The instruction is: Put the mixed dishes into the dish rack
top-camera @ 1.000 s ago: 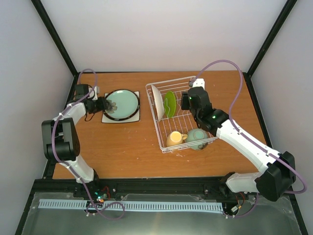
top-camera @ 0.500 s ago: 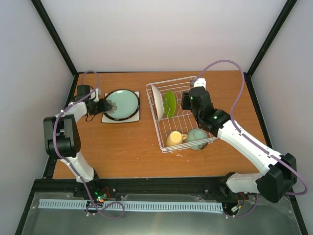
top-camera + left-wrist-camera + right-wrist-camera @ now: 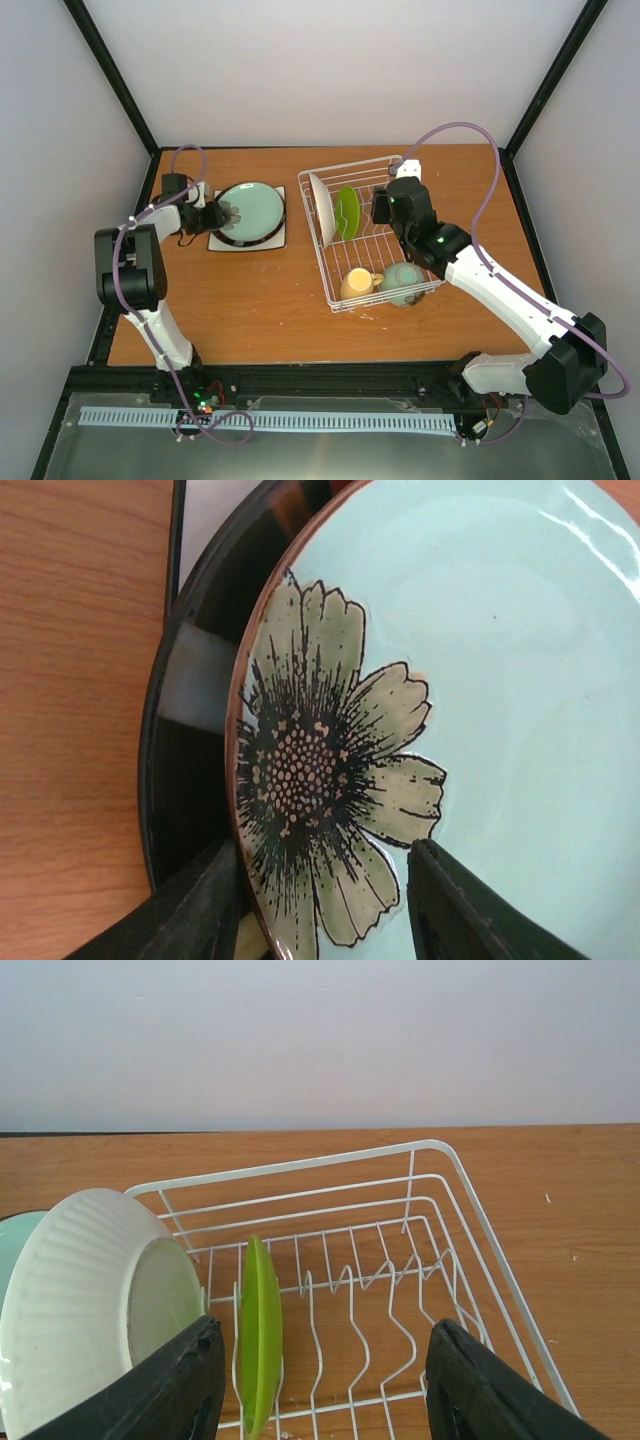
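Note:
A pale teal plate (image 3: pixel 252 210) with a flower print (image 3: pixel 330 780) lies on a dark striped-rim plate (image 3: pixel 185 770), which lies on a square white plate (image 3: pixel 273 241). My left gripper (image 3: pixel 222 213) is open, its jaws straddling the teal plate's left rim (image 3: pixel 320 900): one finger outside the rim, the other over the plate's face. In the dish rack (image 3: pixel 331 288) stand a white plate (image 3: pixel 320 204) and a lime green plate (image 3: pixel 347 212); a yellow mug (image 3: pixel 357 283) and a mint-green bowl (image 3: pixel 404 283) lie at its near end. My right gripper (image 3: pixel 320 1380) hangs open over the rack's prongs.
The rack's wire rim (image 3: pixel 300 1165) and several free prong slots (image 3: pixel 400 1300) lie to the right of the lime green plate (image 3: pixel 260 1330). Black frame posts stand at the table's back corners. Bare wood surrounds the plate stack.
My left arm's elbow has swung a little toward the far side while its gripper stayed at the teal plate's rim. The right arm has barely moved.

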Available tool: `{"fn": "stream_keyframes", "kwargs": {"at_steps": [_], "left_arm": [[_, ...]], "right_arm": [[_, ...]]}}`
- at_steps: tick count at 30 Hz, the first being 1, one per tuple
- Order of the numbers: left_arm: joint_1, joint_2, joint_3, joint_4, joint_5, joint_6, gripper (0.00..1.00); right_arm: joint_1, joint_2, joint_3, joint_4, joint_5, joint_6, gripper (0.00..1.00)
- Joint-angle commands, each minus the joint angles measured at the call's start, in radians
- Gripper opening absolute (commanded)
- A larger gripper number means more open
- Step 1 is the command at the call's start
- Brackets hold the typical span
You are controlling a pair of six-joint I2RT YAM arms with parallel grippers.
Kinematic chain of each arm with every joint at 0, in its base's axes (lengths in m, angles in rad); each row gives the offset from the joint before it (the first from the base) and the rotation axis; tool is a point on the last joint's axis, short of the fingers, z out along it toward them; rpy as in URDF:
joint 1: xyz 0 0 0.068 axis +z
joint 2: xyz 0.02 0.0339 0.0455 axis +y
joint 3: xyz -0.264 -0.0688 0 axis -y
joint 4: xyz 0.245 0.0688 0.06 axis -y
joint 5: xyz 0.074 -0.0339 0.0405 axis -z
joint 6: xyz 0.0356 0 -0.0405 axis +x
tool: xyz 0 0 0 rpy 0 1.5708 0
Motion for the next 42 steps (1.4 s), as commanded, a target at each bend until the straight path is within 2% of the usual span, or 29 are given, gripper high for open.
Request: {"fn": "stream_keyframes", "kwargs": {"at_steps": [1,13,17,30,42], "left_arm": [[0.003,0.057,0.033,-0.011,0.016,0.021,0.46],[0.004,0.162,0.045,0.001,0.12,0.034,0.18],[0.003,0.174,0.049,-0.002,0.153,0.042,0.01],[0.007,0.075,0.069,0.008,0.28,0.049,0.01],[0.008,-0.073,0.209,-0.06,0.409,0.058,0.01]], "right_arm": [[-0.004,-0.016,0.002,0.013,0.008,-0.003,0.55],[-0.006,-0.015,-0.008,0.017,-0.001,0.003,0.54],[-0.007,-0.016,-0.013,0.017,-0.002,0.007,0.54],[-0.008,-0.02,-0.023,0.027,-0.015,0.017,0.52],[-0.01,-0.048,-0.04,0.076,-0.073,0.016,0.52]]}}
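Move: The flower plate tops the stack; its middle lies about 8 cm to the left gripper's right, 3 cm ahead and 2 cm below, its near-left rim already between the open fingertips. The black-rimmed plate is directly under it, and the square plate is the lowest. The standing white plate in the rack is some 27 cm right of the gripper and 2 cm ahead. From the right gripper the flower plate lies roughly 41 cm left, 10 cm ahead, 24 cm below. Ease the left gripper forward, down and to the right, about 2 cm each way, over the near-left rim of the flower plate. Close the fingers on that rim as you go, rolling the wrist some 10 degrees so its left side drops. Keep the pinch, then lift about 8 cm, drifting a couple more centimetres right towards the rack. ##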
